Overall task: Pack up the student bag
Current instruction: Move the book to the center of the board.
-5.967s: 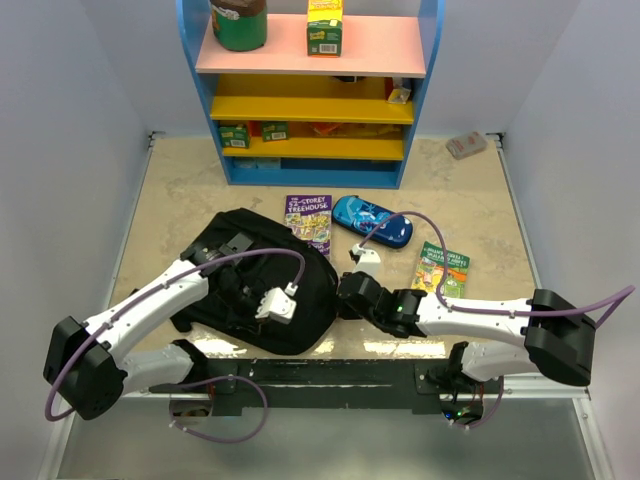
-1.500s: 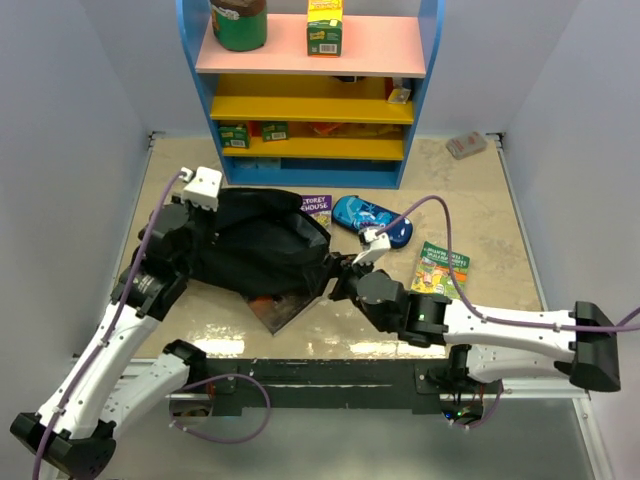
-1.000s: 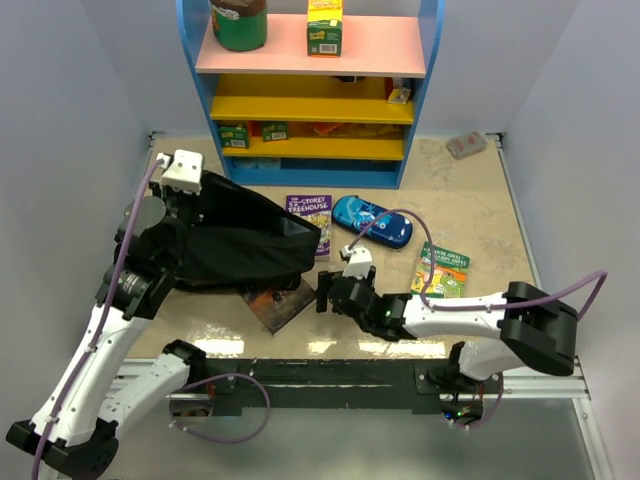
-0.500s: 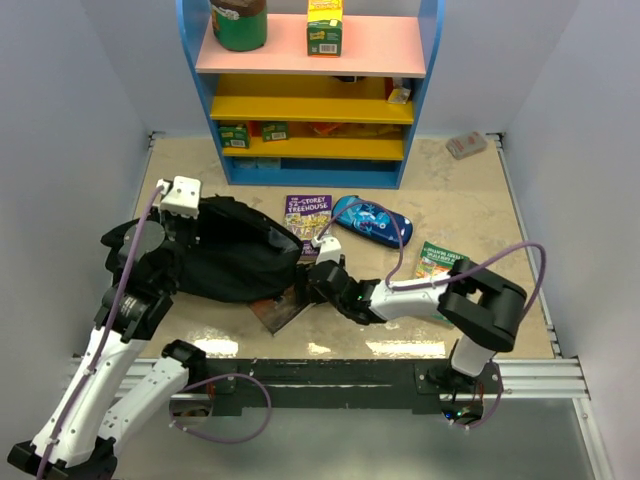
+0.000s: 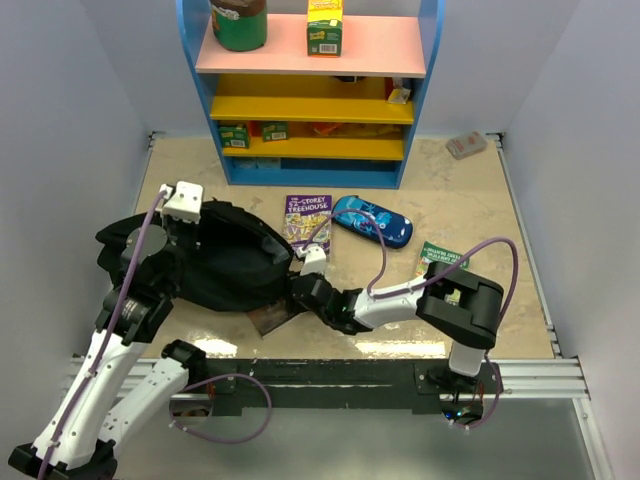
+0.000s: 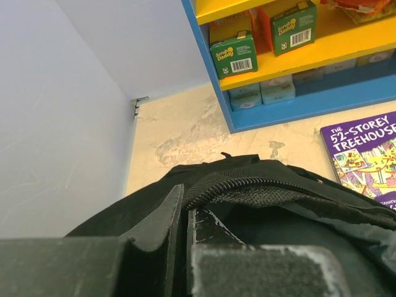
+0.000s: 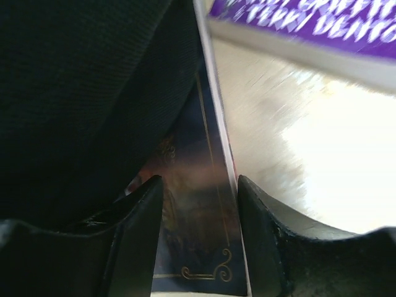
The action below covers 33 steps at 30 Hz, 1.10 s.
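The student bag [image 5: 235,265] is a soft black backpack lying left of centre. My left gripper [image 5: 185,212] is shut on its zippered rim [image 6: 260,184] and holds that edge up. The left wrist view shows the jaws [image 6: 184,201] pinching the fabric. A dark book [image 5: 268,316] sticks out from under the bag's near side. My right gripper [image 5: 300,285] is low at that book; in the right wrist view its fingers [image 7: 199,204] stand apart, open, either side of the book's corner [image 7: 198,229], with black bag fabric [image 7: 86,93] on the left.
A purple book [image 5: 307,220] and a blue pencil case [image 5: 372,220] lie behind the right gripper. A green book [image 5: 438,258] is partly under the right arm. The blue and yellow shelf unit [image 5: 310,150] stands at the back, a small packet [image 5: 466,145] to its right.
My right gripper has slid left to the dark book under the bag, and its jaws have widened. The left gripper keeps its hold; the bag's rim has risen higher.
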Motion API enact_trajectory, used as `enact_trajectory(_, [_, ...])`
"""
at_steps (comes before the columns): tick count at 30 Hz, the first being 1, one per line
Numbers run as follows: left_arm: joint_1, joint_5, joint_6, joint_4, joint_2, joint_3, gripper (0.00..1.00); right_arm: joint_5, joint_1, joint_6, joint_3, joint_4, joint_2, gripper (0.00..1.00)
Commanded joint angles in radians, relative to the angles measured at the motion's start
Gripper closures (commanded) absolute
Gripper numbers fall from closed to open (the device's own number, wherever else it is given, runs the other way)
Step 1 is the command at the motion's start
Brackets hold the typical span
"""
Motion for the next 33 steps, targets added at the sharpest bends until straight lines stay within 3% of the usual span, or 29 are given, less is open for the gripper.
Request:
enact_trajectory(1, [0.005,0.018,0.019,0.103,-0.017,0.0,1.0,0.024,0.102,0.088,-0.022,-0.133,0.058,0.48])
enact_trajectory(3, [0.005,0.024,0.019,0.105,-0.017,-0.001,1.0,0.055,0.131,0.137,-0.023,-0.184,0.064,0.47])
enact_trajectory(6, [0.005,0.029,0.019,0.105,-0.017,-0.004,1.0,0.082,0.159,0.185,-0.037,-0.195,0.081,0.58])
enact_trajectory(7, [0.005,0.029,0.022,0.105,-0.015,-0.004,1.0,0.084,0.166,0.191,-0.04,-0.192,0.094,0.76])
enact_trajectory(9, [0.005,0.029,0.031,0.102,-0.015,-0.001,1.0,0.092,0.174,0.211,-0.041,-0.195,0.107,0.99])
enact_trajectory(13, [0.005,0.018,0.059,0.112,-0.021,-0.009,1.0,0.128,0.191,0.263,-0.069,-0.215,0.091,1.0])
enact_trajectory(16, [0.005,0.023,0.062,0.117,-0.02,-0.015,1.0,0.176,0.199,0.314,-0.126,-0.261,-0.01,1.0])
enact_trajectory(20, [0.003,0.026,0.059,0.128,-0.012,-0.029,1.0,0.25,0.209,0.431,-0.195,-0.414,-0.312,1.0])
enact_trajectory(24, [0.005,0.032,0.055,0.141,-0.009,-0.044,1.0,0.308,0.22,0.57,-0.204,-0.717,-0.554,1.0])
enact_trajectory(30, [0.005,0.044,0.055,0.154,-0.009,-0.06,1.0,0.334,0.232,0.803,-0.155,-1.064,-0.64,1.0])
enact_trajectory(33, [0.005,0.067,0.062,0.151,-0.014,-0.067,1.0,0.316,0.232,0.78,-0.135,-1.048,-0.607,1.0])
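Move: The right hand straddles the book's right edge near its near corner; the book's middle, mostly under the bag, lies about 9 cm left, 1 cm ahead and 1 cm lower. The bag's middle is some 24 cm left and 8 ahead, the purple book 18 ahead and 2 right, the blue pencil case 19 ahead and 19 right. From the left hand, the book is about 17 cm right, 6 back, 28 below. Right fingers shut on the book's edge, pulling it about 15 cm right and 9 back; left keeps the bag. ##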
